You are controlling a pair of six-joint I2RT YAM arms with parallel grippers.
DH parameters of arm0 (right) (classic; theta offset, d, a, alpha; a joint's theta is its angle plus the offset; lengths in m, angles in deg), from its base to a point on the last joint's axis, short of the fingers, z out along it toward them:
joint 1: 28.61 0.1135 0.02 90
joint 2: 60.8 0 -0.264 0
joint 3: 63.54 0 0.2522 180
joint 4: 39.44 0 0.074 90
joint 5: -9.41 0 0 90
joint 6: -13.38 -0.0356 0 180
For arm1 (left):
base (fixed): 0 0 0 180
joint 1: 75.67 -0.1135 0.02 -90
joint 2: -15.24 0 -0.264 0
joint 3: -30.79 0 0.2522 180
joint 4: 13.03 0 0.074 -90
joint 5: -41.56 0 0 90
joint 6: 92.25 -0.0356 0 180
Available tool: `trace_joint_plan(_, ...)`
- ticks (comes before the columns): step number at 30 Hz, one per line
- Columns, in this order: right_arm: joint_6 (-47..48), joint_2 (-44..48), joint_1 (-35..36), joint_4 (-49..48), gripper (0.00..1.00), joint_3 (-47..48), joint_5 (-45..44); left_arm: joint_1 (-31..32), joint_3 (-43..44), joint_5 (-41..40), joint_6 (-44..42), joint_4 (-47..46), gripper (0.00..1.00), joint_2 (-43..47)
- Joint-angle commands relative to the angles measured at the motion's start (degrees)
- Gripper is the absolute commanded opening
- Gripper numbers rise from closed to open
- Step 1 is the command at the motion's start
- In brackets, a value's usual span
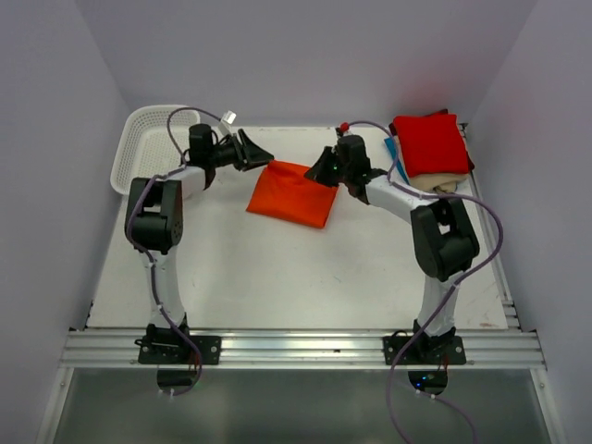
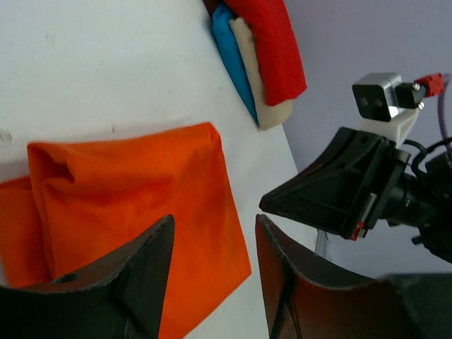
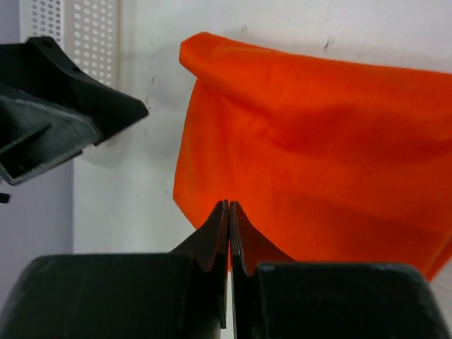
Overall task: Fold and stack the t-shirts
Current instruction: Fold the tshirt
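A bright orange t-shirt (image 1: pixel 291 192) lies folded into a rough square on the white table, also seen in the left wrist view (image 2: pixel 134 198) and the right wrist view (image 3: pixel 318 141). My left gripper (image 1: pixel 260 154) hovers at its far left corner, jaws open (image 2: pixel 212 247), nothing between them. My right gripper (image 1: pixel 323 167) sits at the shirt's far right corner, its jaws shut (image 3: pixel 229 206) flat together with no cloth between them. Folded t-shirts are stacked at the back right: red (image 1: pixel 429 143) on top, beige (image 1: pixel 437 183) and blue (image 1: pixel 395 153) under it.
A white mesh basket (image 1: pixel 139 148) stands at the back left corner, its wall showing in the right wrist view (image 3: pixel 70 28). The stack (image 2: pixel 265 49) lies at the table's right edge. Grey walls close in the table on three sides.
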Motion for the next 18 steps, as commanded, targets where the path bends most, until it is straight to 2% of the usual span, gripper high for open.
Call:
trace_joint_plan(1, -14.14, -6.47, -0.78, -14.7, 0.0, -3.18, 16.18, 0.58, -3.25, 8.27, 7.03, -11.7, 0.52, -2.72)
trace_joint_plan(5, -18.63, -12.29, -0.6, -20.78, 0.0, -3.62, 19.61, 1.99, -7.99, 9.15, 9.31, -16.44, 0.52, -4.48)
trace_joint_plan(9, -17.94, -14.41, -0.6, -21.23, 0.0, -5.2, 19.18, 3.75, -12.74, 8.71, 12.2, -25.47, 0.53, -5.36)
trace_joint_plan(12, -15.83, -14.68, -0.69, -19.47, 0.0, -6.6, 17.78, 4.1, -16.08, 7.22, 13.62, -27.52, 0.53, -6.33)
trace_joint_plan(15, -12.84, -13.36, -0.69, -16.84, 0.0, -8.36, 15.5, 4.28, -20.65, 4.68, 11.87, -25.88, 0.53, -5.28)
trace_joint_plan(18, -9.42, -11.25, -0.51, -13.32, 0.0, -10.12, 14.08, 5.15, -24.69, -0.42, 5.81, -16.82, 0.54, -2.47)
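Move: The folded orange t-shirt lies under both hands: its middle is about 9 cm right of the left hand, 6 cm back and some 14 cm below. From the right hand it is about 6 cm left, 1 cm back and 12 cm down. The white basket stands some 26 cm to the left hand's left and 6 cm farther out; the stack of folded shirts lies some 29 cm to the right hand's right and 11 cm farther out. The right hand's shut fingertips come down onto the folded t-shirt and dent the cloth, sinking about 11 cm while edging left and slightly back and tipping further downward; they then stay there almost still. The left hand, still half open, sinks about 11 cm and draws back some 9 cm, drifting a little right and tipping down some 15 degrees, to bring its tips close over the shirt's left part, near the right fingers. ##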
